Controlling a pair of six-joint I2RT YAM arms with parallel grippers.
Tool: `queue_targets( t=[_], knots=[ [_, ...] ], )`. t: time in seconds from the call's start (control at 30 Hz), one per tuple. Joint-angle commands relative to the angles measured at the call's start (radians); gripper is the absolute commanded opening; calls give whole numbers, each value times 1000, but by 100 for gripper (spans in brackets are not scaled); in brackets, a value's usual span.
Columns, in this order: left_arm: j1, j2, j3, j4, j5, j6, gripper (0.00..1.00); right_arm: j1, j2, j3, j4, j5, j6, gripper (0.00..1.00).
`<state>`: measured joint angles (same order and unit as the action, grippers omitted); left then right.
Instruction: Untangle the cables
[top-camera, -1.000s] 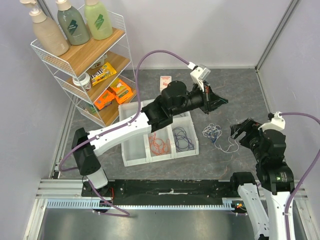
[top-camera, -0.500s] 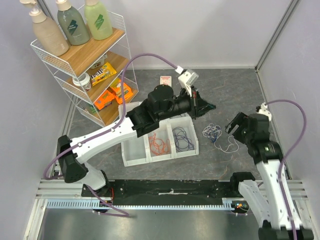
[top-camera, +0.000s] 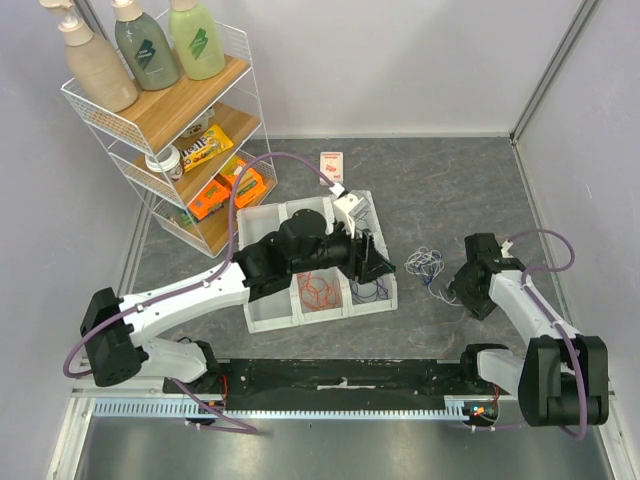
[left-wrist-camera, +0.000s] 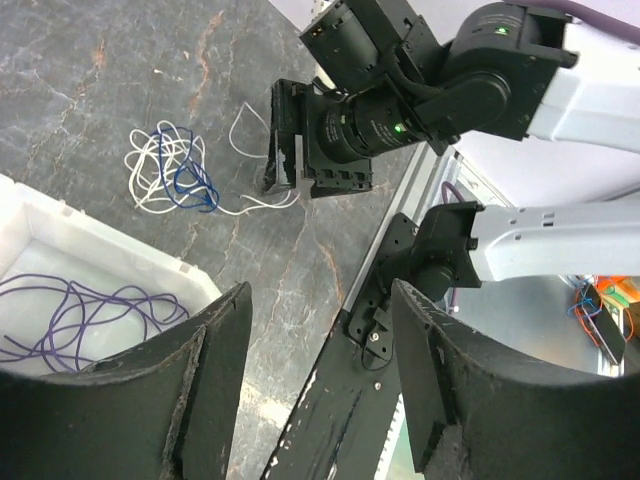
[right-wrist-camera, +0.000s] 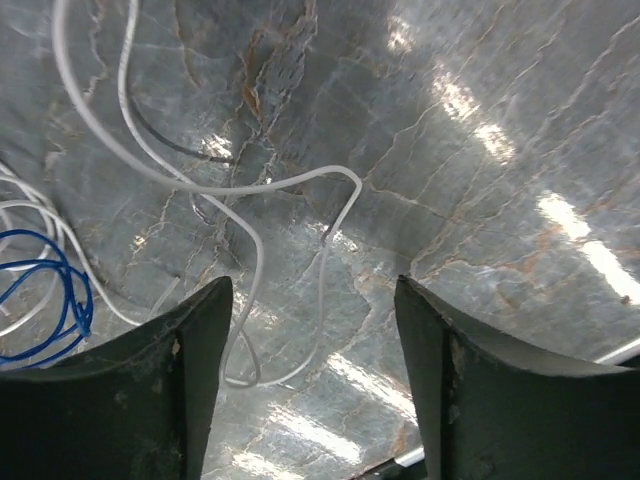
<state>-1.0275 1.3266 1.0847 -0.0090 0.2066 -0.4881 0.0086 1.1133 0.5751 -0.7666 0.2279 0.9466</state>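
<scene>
A loose tangle of white and blue cables (top-camera: 425, 265) lies on the grey floor, right of the white three-part bin (top-camera: 264, 322). An orange-red cable (top-camera: 318, 290) lies in the bin's middle part and a purple one (top-camera: 371, 291) in its right part. My left gripper (top-camera: 377, 262) hovers over the right part, open, with nothing between its fingers (left-wrist-camera: 205, 385). My right gripper (top-camera: 459, 287) is low by the tangle's right side, open. A trailing white cable loop (right-wrist-camera: 250, 300) lies on the floor between its fingertips (right-wrist-camera: 195, 380), and a blue cable (right-wrist-camera: 62, 290) shows at left.
A wire shelf (top-camera: 170, 130) with bottles and snack packs stands at the back left. A small card (top-camera: 331, 163) lies on the floor behind the bin. Walls close in at the back and right. The metal rail (top-camera: 340, 385) runs along the near edge.
My left arm drew back from above the floor to over the bin's right part and its jaws opened. My right arm came down toward the floor beside the white cable.
</scene>
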Motion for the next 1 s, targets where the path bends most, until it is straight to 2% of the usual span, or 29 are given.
queue_targets(
  t=[0.0, 0.1, 0.13, 0.23, 0.27, 0.3, 0.43, 0.6, 0.77, 0.97],
  knots=[
    [1, -61, -51, 61, 25, -14, 64, -2, 26, -38, 140, -32, 53, 69],
    [1, -67, -62, 58, 45, -20, 64, -2, 25, -64, 206, -42, 60, 56],
    [1, -72, -66, 58, 50, -21, 64, -2, 25, -67, 219, -51, 60, 49],
    [1, -86, -85, 57, 45, -24, 64, -2, -24, -52, 236, -73, 40, 15],
    [1, -92, -88, 57, 42, -27, 64, -2, -56, -40, 231, -71, 31, 5],
    [1, -95, -89, 55, 42, -26, 64, -2, -88, -17, 224, -65, 3, 0],
    [1, -102, -89, 41, 39, -30, 64, -1, -265, 130, 152, -24, -106, 0],
    [1, -110, -97, 41, 37, -44, 64, -2, -441, 389, 141, -64, -279, 0],
    [1, -106, -95, 55, 53, -66, 64, -2, -435, 636, 135, -151, -354, 0],
    [1, -104, -95, 75, 77, -92, 67, -2, -423, 727, 142, -128, -396, 0]
  ],
)
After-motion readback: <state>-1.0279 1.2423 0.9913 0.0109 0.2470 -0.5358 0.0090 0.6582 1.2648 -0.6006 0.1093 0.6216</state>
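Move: Right between the right hand's open fingers, a loop of the white cable's tail lies about 1 cm ahead and 2 cm below. The blue-and-white tangle it runs from sits roughly 7 cm ahead and 9 cm to the left, on the table; the purple cable in the tray is some 22 cm left and 5 cm ahead. From the left hand the loop lies about 23 cm right, 1 cm ahead and 26 cm below. Dipping about 1 cm to the table, the right hand shuts its open fingers on the loop of white cable, then sweeps it steeply up some 40 cm. The rise first carries forward, then draws back a few centimetres, while the wrist tilts up about 70 degrees until the fingers point forward. They keep their pinch on the cable. ##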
